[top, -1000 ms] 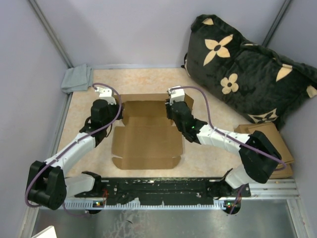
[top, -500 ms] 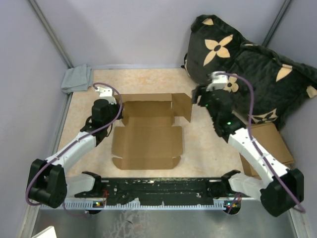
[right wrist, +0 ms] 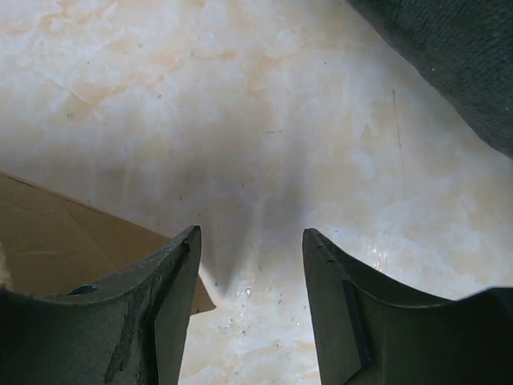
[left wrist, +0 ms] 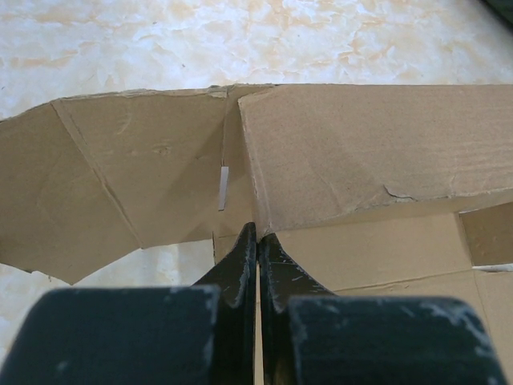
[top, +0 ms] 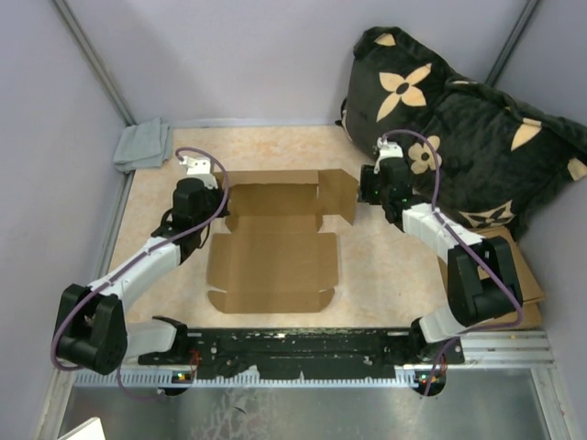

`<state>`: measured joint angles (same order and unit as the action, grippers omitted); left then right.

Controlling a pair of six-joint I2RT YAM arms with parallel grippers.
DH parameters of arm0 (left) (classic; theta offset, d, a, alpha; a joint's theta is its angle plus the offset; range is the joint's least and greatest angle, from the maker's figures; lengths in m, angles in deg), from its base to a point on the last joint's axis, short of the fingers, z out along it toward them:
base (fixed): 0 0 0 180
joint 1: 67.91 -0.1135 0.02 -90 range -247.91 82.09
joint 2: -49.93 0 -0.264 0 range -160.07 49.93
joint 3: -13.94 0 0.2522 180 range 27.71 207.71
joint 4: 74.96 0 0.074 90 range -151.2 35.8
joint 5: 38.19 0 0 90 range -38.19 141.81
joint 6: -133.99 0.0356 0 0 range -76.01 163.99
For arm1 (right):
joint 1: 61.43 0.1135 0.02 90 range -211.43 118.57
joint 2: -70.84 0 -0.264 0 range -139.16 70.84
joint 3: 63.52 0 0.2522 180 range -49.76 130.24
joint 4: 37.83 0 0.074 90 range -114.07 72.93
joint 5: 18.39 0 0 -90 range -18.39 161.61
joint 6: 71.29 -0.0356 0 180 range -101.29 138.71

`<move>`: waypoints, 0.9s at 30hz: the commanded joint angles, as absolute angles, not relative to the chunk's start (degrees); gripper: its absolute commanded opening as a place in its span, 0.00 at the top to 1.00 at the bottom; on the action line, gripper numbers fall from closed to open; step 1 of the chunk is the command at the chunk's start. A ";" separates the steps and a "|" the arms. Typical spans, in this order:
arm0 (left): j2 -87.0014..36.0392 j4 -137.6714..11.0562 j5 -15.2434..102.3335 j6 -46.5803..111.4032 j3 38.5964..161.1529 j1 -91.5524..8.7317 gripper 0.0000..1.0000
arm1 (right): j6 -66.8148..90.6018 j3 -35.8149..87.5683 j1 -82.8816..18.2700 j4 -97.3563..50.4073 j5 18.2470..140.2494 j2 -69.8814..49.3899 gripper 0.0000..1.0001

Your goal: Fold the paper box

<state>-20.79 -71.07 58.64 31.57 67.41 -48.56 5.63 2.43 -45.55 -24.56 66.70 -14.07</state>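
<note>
The paper box [top: 273, 261] lies opened out on the table, brown and unprinted, with its back wall [top: 275, 188] raised. My left gripper [top: 220, 196] is at the wall's left corner. In the left wrist view it [left wrist: 256, 230] is shut on the cardboard edge where the side flap [left wrist: 120, 184] meets the wall [left wrist: 369, 152]. My right gripper [top: 364, 190] hangs just right of the box's upright right flap [top: 339, 194]. Its jaws [right wrist: 251, 234] are open over bare tabletop, with nothing between them. A flap corner [right wrist: 72, 249] pokes out from behind its left finger, just to the right.
A large black cushion with tan flowers [top: 459, 128] fills the back right, close behind my right arm. A smaller cardboard piece [top: 509, 266] lies at the right edge. A grey cloth [top: 142, 145] sits in the back left corner. The arms' base rail [top: 303, 353] runs along the near edge.
My right gripper let go of the back wall, swung out to the right and opened, then came back beside the right flap. The left gripper kept its hold and place.
</note>
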 commanded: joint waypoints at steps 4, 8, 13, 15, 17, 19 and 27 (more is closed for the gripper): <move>-23.72 -66.40 57.00 30.90 69.89 -48.40 1.00 | 12.63 4.73 -47.10 -31.95 75.93 -17.06 0.46; -24.51 -65.74 57.21 31.15 70.77 -48.40 1.00 | 14.07 4.31 -47.11 -32.66 84.53 -17.35 0.47; -24.52 -65.53 57.23 31.38 71.05 -48.40 1.00 | 14.97 1.54 -47.11 -34.15 92.67 -14.71 0.47; -24.46 -65.59 57.16 31.23 70.93 -48.40 1.00 | 15.18 0.66 -47.11 -34.37 95.22 -13.69 0.47; -24.31 -65.63 56.93 31.01 70.87 -48.40 1.00 | 15.20 0.06 -47.11 -34.65 97.32 -13.24 0.47; -24.21 -65.69 56.76 30.95 70.66 -48.40 1.00 | 15.07 -0.29 -47.11 -35.05 99.63 -13.27 0.47; -23.49 -65.45 56.10 30.51 70.16 -48.44 1.00 | 14.36 -1.07 -46.11 -36.47 104.23 -13.27 0.46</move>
<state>-23.68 -68.86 58.05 31.35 70.29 -48.56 14.09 -1.25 -46.84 -32.89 100.45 -15.66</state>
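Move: The right side flap, still flaring out from the back wall, has its middle roughly 6 cm left of the half-open right hand, 2 cm back and some 4 cm lower. From that hand the folded top strip's middle is about 20 cm left and 2 cm ahead, a little higher; the flat front panel lies some 20 cm left, 19 cm back and 12 cm lower. For the left hand, the strip's left corner is at its fingertips, the side flap about 25 cm right, 1 cm back and 6 cm lower. With the outside of its left finger the right hand pushes the side flap inward, after dipping about 1 cm: it sweeps some 8 cm left and, in the later part, 3 cm back towards the base, swinging roughly 30 degrees counter-clockwise, fingers kept half open. The left hand still pinches the strip's corner, easing about 1 cm forward before holding there. ##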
